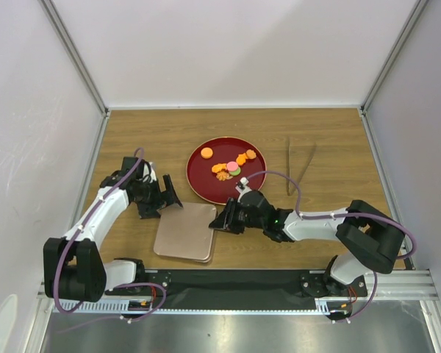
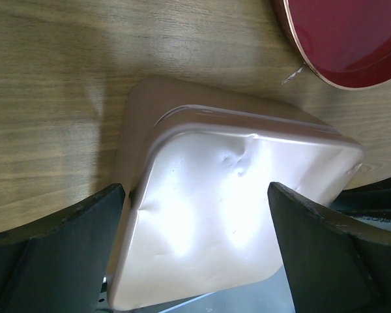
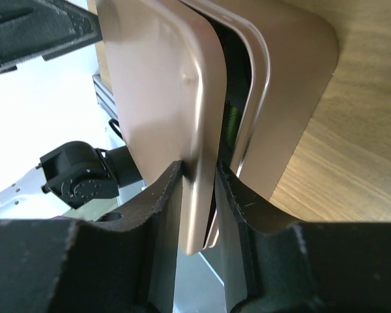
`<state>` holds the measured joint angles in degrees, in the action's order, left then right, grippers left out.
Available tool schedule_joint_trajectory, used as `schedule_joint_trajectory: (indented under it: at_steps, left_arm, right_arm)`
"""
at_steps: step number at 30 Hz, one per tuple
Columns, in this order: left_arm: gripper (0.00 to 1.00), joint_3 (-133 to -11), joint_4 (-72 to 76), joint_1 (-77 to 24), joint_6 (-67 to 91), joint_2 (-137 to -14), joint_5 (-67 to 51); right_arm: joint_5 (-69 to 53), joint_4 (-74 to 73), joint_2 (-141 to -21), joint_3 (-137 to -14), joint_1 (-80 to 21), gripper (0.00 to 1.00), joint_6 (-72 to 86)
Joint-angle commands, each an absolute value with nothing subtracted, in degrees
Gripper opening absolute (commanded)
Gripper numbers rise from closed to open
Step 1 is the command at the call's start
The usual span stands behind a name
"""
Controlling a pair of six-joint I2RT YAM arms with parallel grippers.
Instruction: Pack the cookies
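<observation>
Several cookies (image 1: 231, 168), mostly orange with a pink and a green one, lie on the red plate (image 1: 206, 185); one orange cookie (image 1: 206, 153) sits apart. A pinkish-brown metal lid (image 1: 184, 232) covers a matching tin near the front edge. My right gripper (image 1: 222, 219) is shut on the lid's right edge. In the right wrist view the right gripper (image 3: 199, 171) pinches the lid (image 3: 156, 85), tilted up off the tin (image 3: 293, 98), with a dark gap between them. My left gripper (image 1: 165, 198) is open at the lid's far left corner. In its wrist view the left gripper (image 2: 195, 202) hangs over the lid (image 2: 234, 215), holding nothing.
Metal tongs (image 1: 298, 165) lie on the wooden table to the right of the plate. The plate's rim (image 2: 339, 72) is close beyond the tin. White walls enclose the table on three sides, and the black base rail (image 1: 228, 279) runs along the near edge.
</observation>
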<state>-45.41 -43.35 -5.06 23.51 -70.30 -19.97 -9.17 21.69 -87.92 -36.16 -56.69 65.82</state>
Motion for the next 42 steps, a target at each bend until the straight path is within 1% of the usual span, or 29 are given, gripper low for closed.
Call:
schedule_joint_trajectory:
  at_steps: [1, 6, 8, 18, 26, 35, 42]
  left_arm:
    - [0.98, -45.26, -42.28, -5.62, 23.82, -70.75, -21.44]
    - [0.98, -45.35, -42.45, -5.62, 23.73, -71.10, -21.27]
    - [0.98, -45.35, -42.54, -5.62, 23.73, -71.28, -21.09]
    - [0.99, -46.67, -43.59, -5.62, 23.55, -72.33, -20.04]
    - [0.99, -48.51, -44.38, -6.06, 23.99, -73.74, -18.81]
    - [0.99, -50.97, -45.17, -7.38, 24.61, -75.93, -17.32]
    - [0.98, -52.56, -45.88, -8.17, 25.05, -77.34, -16.35]
  right_arm:
    - [-8.96, 18.99, -88.86, -37.88, -55.37, 0.31, 63.90]
    - [-9.67, 17.93, -88.68, -38.14, -54.49, 0.35, 63.81]
    - [-9.67, 17.23, -88.07, -38.14, -54.32, 0.40, 63.20]
    - [-8.09, 10.55, -84.82, -39.90, -53.53, 0.51, 60.56]
    - [-7.03, 7.03, -81.30, -39.55, -51.24, 0.55, 58.98]
    - [-9.32, 8.09, -86.22, -43.76, -51.33, 0.62, 55.90]
    - [-9.75, 7.47, -88.24, -46.23, -51.33, 0.63, 53.97]
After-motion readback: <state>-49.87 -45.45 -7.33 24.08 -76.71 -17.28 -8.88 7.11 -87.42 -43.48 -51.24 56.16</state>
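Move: The lid already lies loosely on the cookie box, its middle about 7 cm back and 5 cm right of my left hand and 1 or 2 cm lower, my open left fingers at its far left corner. From my right hand, which is at its right rim, the middle is about 8 cm left and 2 cm back; the box is right under it. The red plate's middle is some 18 cm ahead and 5 cm right of my right hand. I open my right fingers off the lid's right rim, to about twice their gap, as I slide that hand about 4 cm forward along the edge. Halfway I draw it some 3 cm right, then come back a little left towards the rim, tipping the fingers about 10 degrees further down. My left hand, still open, sinks 1 cm and tilts slightly, seeming to bear down on the far left corner, then edges about 1 cm forward. ##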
